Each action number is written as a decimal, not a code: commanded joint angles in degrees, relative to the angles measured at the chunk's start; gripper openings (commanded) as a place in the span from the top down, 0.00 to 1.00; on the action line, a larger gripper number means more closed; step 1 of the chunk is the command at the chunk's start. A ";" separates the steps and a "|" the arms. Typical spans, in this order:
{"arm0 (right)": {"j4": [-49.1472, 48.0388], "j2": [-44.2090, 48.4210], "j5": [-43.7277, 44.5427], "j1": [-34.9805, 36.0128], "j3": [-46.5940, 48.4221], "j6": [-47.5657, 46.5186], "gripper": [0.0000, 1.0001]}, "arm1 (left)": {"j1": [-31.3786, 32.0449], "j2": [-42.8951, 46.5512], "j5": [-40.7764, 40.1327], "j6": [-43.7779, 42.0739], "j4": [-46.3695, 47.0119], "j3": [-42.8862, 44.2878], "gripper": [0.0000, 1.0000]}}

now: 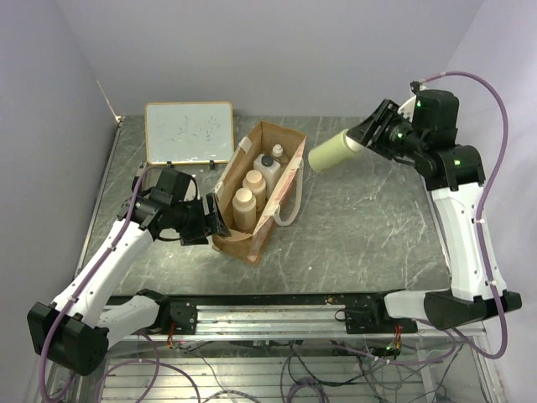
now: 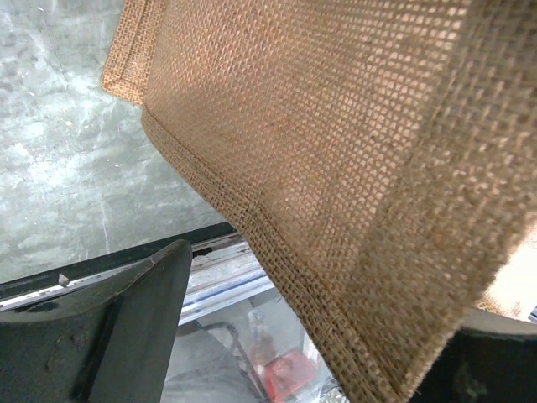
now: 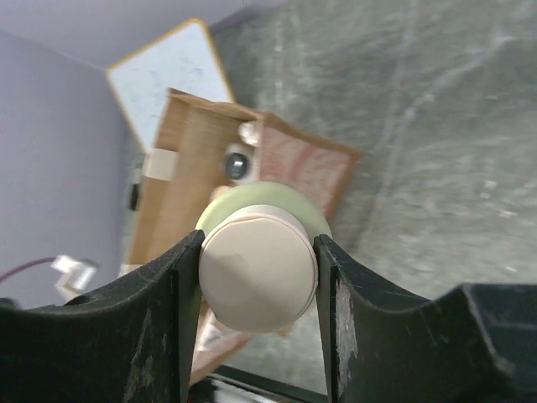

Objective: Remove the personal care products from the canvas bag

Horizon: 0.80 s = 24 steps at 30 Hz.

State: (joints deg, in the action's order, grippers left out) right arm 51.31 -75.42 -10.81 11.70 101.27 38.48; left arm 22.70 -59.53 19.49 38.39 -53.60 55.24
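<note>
The canvas bag (image 1: 270, 220) lies open-side up at the table's middle. Inside it I see two beige round-capped bottles (image 1: 244, 207), a white squarish bottle with a dark cap (image 1: 268, 166) and a slim white-topped bottle (image 1: 278, 152). My right gripper (image 1: 362, 138) hangs in the air to the right of the bag, shut on the cap end of a cream cylinder bottle (image 1: 330, 154); in the right wrist view its cap (image 3: 258, 273) fills the gap between the fingers. My left gripper (image 1: 215, 223) is at the bag's left wall, jaws wide, with the burlap (image 2: 336, 168) between them.
A framed whiteboard (image 1: 189, 133) lies at the back left, close to the bag. The bag's cream strap handle (image 1: 291, 210) loops out onto the grey marbled table (image 1: 369, 227). A metal rail (image 1: 268, 312) runs along the near edge.
</note>
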 commanded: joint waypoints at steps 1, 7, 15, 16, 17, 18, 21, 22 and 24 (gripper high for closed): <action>1.54 5.19 11.19 0.08 -2.67 -8.90 1.00 | 0.32 -1.00 -1.91 -2.29 -3.54 3.12 0.18; -7.27 11.11 17.03 0.15 -22.06 -16.10 1.00 | 0.33 -2.47 -4.11 -3.86 -4.23 5.57 0.18; -17.66 10.42 19.33 0.16 -34.83 -21.56 1.00 | 0.28 -3.96 -4.31 -4.60 -3.14 6.24 0.18; -18.45 9.31 19.76 0.16 -34.91 -22.24 1.00 | 0.32 -4.20 -4.47 -4.82 -3.21 6.35 0.18; -19.16 8.11 20.22 0.15 -34.65 -22.83 1.00 | 0.33 -4.40 -4.70 -5.07 -3.26 6.60 0.18; -20.08 6.96 20.74 0.13 -34.20 -23.48 1.00 | 0.33 -4.72 -4.87 -5.36 -3.54 6.95 0.18; -22.87 2.81 22.60 0.07 -32.31 -25.61 1.00 | 0.33 -5.60 -5.16 -6.00 -4.50 8.39 0.18; -23.80 0.76 23.19 -0.04 -31.65 -26.29 1.00 | 0.33 -5.94 -5.24 -6.16 -4.84 8.87 0.18; -26.15 -2.21 23.48 -0.44 -30.37 -27.49 1.00 | 0.33 -6.56 -5.45 -6.51 -5.46 9.83 0.18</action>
State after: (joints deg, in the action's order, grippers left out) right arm 36.91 -74.13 9.65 11.79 66.37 14.68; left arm 22.72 -65.23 15.57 33.82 -56.77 61.91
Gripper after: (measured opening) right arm 0.487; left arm 0.823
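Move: Below the right hand, which already grips the green bottle by its white cap, the bare table spot it is bound for lies about 38 cm down, 8 cm to the right and a mere 2 cm farther out. The canvas bag's middle stands roughly 17 cm to the right hand's left, 2 cm nearer and some 30 cm lower. From the left hand, at the bag's near corner, that spot is about 15 cm ahead, 34 cm right and 16 cm below. Sinking some 20 cm and swinging about 8 cm to the right, the right hand carries the green bottle away from the bag and down towards the open table, first easing back 4 cm, then forward 5 cm once the descent slows. The wrist rolls its left side down some 30 degrees and tips the fingers steeper, while they keep hold of the cap. The left hand edges 2 cm forward, fingers still open around the bag's canvas. ##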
